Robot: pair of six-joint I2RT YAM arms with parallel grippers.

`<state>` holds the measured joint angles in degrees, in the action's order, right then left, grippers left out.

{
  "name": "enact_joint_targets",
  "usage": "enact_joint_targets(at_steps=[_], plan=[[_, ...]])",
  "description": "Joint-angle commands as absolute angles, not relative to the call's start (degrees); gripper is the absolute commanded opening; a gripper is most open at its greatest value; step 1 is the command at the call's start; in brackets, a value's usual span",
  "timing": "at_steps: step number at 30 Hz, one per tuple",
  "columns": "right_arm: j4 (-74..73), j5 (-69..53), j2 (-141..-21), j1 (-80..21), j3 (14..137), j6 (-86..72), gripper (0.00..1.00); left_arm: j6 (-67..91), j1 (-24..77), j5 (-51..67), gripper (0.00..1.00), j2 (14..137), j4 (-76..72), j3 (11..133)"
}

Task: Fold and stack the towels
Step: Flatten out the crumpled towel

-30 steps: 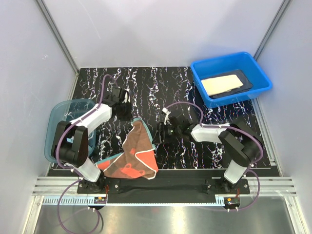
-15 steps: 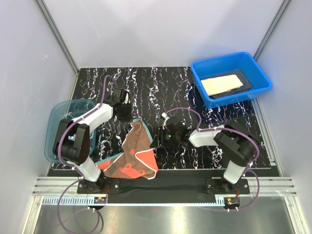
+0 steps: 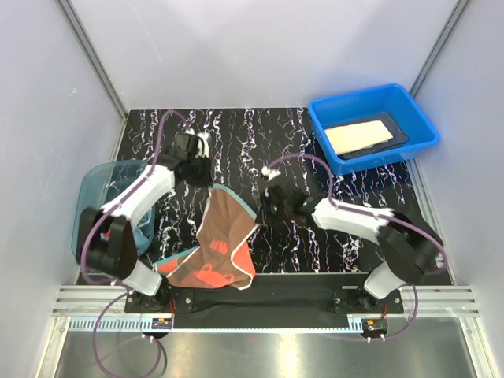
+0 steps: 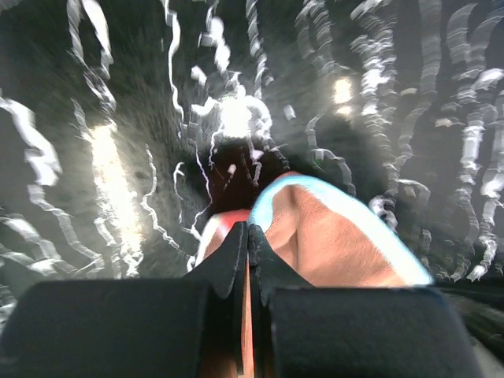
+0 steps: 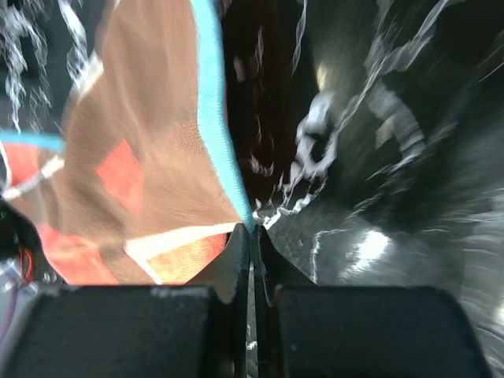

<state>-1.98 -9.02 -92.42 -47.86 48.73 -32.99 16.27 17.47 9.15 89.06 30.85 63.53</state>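
Observation:
The red and brown towel with a teal edge (image 3: 220, 240) hangs stretched between both grippers, its lower end on the table's near edge. My left gripper (image 3: 206, 183) is shut on its left corner; the left wrist view shows the cloth (image 4: 331, 244) pinched between my jaws. My right gripper (image 3: 261, 211) is shut on its right corner, with the teal hem (image 5: 216, 134) running into my jaws. A pale yellow towel (image 3: 358, 136) lies folded on a dark slate-blue one (image 3: 398, 130) in the blue bin (image 3: 370, 101).
A translucent teal tub (image 3: 98, 185) stands at the table's left edge beside the left arm. The blue bin sits at the far right corner. The black marbled table (image 3: 260, 142) is bordered by grey walls.
Both grippers have moved away from the near edge and apart, lifting the towel's top edge and spreading it wider. The right arm has stretched out further.

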Motion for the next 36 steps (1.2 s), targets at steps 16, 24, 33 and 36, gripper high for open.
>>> enact_joint_targets(at_steps=[16,24,33,36], plan=[[-44.9,-1.7,-55.6,-46.5,82.4,11.8,0.0,-1.3,30.6,12.7,0.0,50.9,38.9,81.1],[-45.3,-13.7,-45.5,-46.4,83.0,13.9,0.0,-0.5,31.3,23.3,0.0,47.9,37.7,84.9],[-41.7,-23.6,-43.4,-46.5,88.8,16.4,0.0,3.3,31.4,37.7,0.0,49.8,35.6,92.6],[-36.9,-26.4,-41.8,-46.5,89.3,16.3,0.0,4.4,31.3,39.0,0.0,50.1,34.5,96.3]])
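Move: Both hands already pinch the turquoise edge of the brown towel. Its crumpled body lies about 17 cm back from the left hand, some 2 cm to its right and 6 cm below; from the right hand that is roughly 7 cm back, 11 cm left and 3 cm below. The teal basket is about 26 cm left of the left hand, 6 cm back and 3 cm lower. The blue bin stands some 27 cm ahead of the right hand and 32 cm to its right, about level in height. With fingers shut on the turquoise edge, both hands whip the towel steeply up off the table by about 40 cm, reaching slightly forward at first, then drawing back towards the bases, the left ending some 20 cm back and the right about 12 cm back. The right hand also pulls some 14 cm to the right, away from the left hand, which drifts 5 cm the same way, stretching the edge between them while both wrists swing from pointing down to nearly level, the fingers turning inwards to face each other. ##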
